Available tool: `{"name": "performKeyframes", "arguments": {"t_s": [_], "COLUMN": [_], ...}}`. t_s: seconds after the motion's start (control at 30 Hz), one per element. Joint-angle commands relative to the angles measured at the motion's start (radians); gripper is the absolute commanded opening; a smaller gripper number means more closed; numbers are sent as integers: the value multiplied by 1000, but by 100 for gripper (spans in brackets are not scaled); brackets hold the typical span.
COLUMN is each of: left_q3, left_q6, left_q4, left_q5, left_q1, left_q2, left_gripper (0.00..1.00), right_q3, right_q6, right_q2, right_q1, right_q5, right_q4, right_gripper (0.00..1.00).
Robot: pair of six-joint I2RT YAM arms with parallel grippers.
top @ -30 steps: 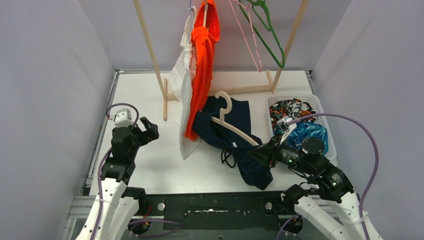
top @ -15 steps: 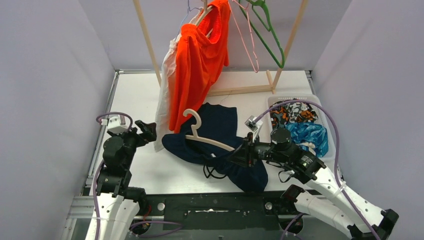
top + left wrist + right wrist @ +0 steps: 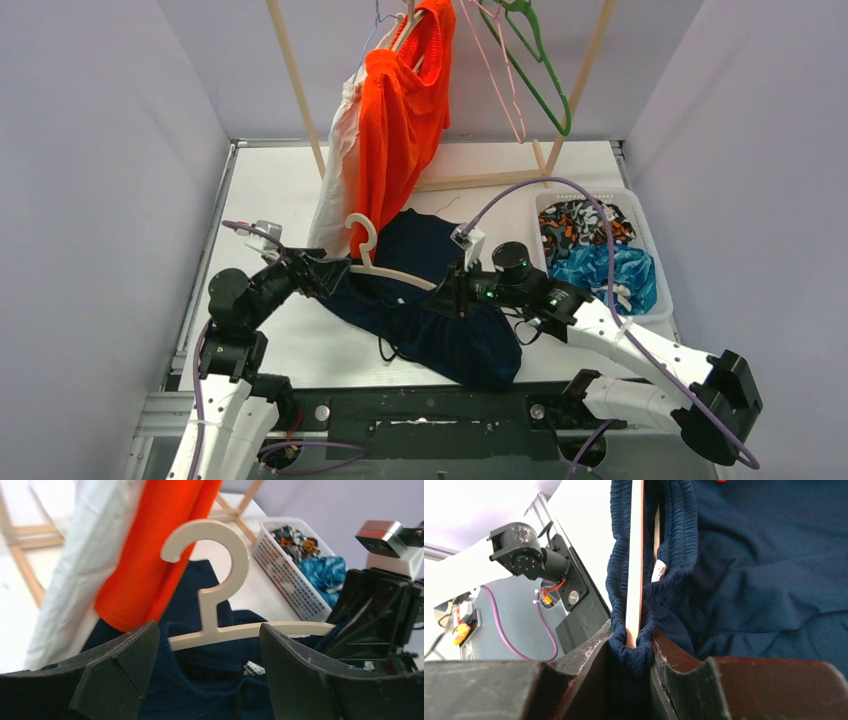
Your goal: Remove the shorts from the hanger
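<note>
The dark navy shorts [image 3: 450, 335] lie on the table with a cream hanger [image 3: 385, 270] still through their waistband. My right gripper [image 3: 447, 297] is shut on the navy waistband [image 3: 631, 652] and the hanger's end [image 3: 634, 580]. My left gripper [image 3: 322, 272] is open at the shorts' left side, its jaws either side of the hanger's bar [image 3: 280, 630] and navy fabric [image 3: 210, 680]. Orange shorts [image 3: 400, 110] and white shorts [image 3: 335, 180] hang on the rack. Camouflage shorts [image 3: 580, 220] and blue leaf shorts [image 3: 600, 270] lie in the basket.
A white basket [image 3: 652, 262] stands at the right. The wooden rack [image 3: 300, 90] stands at the back with an empty green hanger [image 3: 540, 70] and a pink wire hanger [image 3: 500, 80]. Purple cables loop above both arms.
My right gripper has pulled the navy shorts and hanger leftward. My left gripper has reached right to the hanger's left end. The hanging orange and white shorts have swung.
</note>
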Motion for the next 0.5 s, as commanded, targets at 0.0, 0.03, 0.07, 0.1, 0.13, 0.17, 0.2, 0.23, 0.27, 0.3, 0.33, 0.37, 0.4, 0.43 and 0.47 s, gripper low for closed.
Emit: {"name": "performKeyframes", "arguments": {"t_s": [0.0, 0.03, 0.07, 0.1, 0.13, 0.17, 0.2, 0.23, 0.27, 0.3, 0.33, 0.37, 0.4, 0.43, 0.47], "left_q3": [-17, -10, -8, -13, -19, -20, -11, -4, -1, -4, -11, -17, -22, -24, -23], "left_q6": [-53, -51, -50, -51, -55, -56, -50, -41, -32, -31, -32, -36, -39, -40, -39], "left_q4": [120, 112, 109, 113, 117, 112, 93, 75, 66, 65, 68, 73, 77, 78, 75], "left_q5": [187, 195, 198, 202, 204, 204, 203, 198, 191, 184, 176, 172, 170, 167, 160], "left_q1": [-4, -5, -6, -8, -9, -10, -11, -11, -13, -13, -14, -16, -19, -24, -28], "left_q2": [67, 83, 96, 107, 118, 127, 136, 140, 140, 138, 134, 132, 132, 136, 140], "left_gripper": [69, 67, 65, 65, 63, 59, 55, 53, 50, 48, 46, 46, 45, 45, 45], "right_q3": [39, 44, 51, 56, 62, 68, 71, 72, 72, 72, 73, 76, 78, 78, 80], "right_q6": [7, 4, 0, -2, -2, -2, -4, -5, -6, -5, -2, 2, 6, 10, 14], "right_q2": [36, 44, 54, 63, 74, 81, 87, 92, 97, 98, 101, 103, 103, 103, 105], "right_q1": [57, 66, 74, 76, 79, 81, 84, 87, 88, 90, 92, 92, 94, 96, 99], "right_q5": [-28, -26, -26, -25, -25, -25, -25, -27, -28, -30, -30, -30, -30, -29, -27], "right_q4": [223, 226, 227, 226, 223, 222, 224, 228, 235, 240, 245, 249, 254, 261, 266], "right_gripper": [0, 0, 0, 0, 0, 0, 0, 0, 0, 0, 0, 0, 0, 0, 0]}}
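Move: The neck of the pale hanger inside the navy shorts is about 5 cm to the left hand's right, some 2 cm ahead and 2 cm lower. The orange shorts' lower end hangs roughly 8 cm ahead and 3 cm right of that hand, the white shorts' lower end about 8 cm ahead and 1 cm left. From the right hand, already gripping the waistband and hanger end, the neck is some 13 cm left, 5 cm ahead and 2 cm higher. Left hand sinks 3 cm, easing right, fingers narrowing towards the hanger neck as right hand brings it leftward. ##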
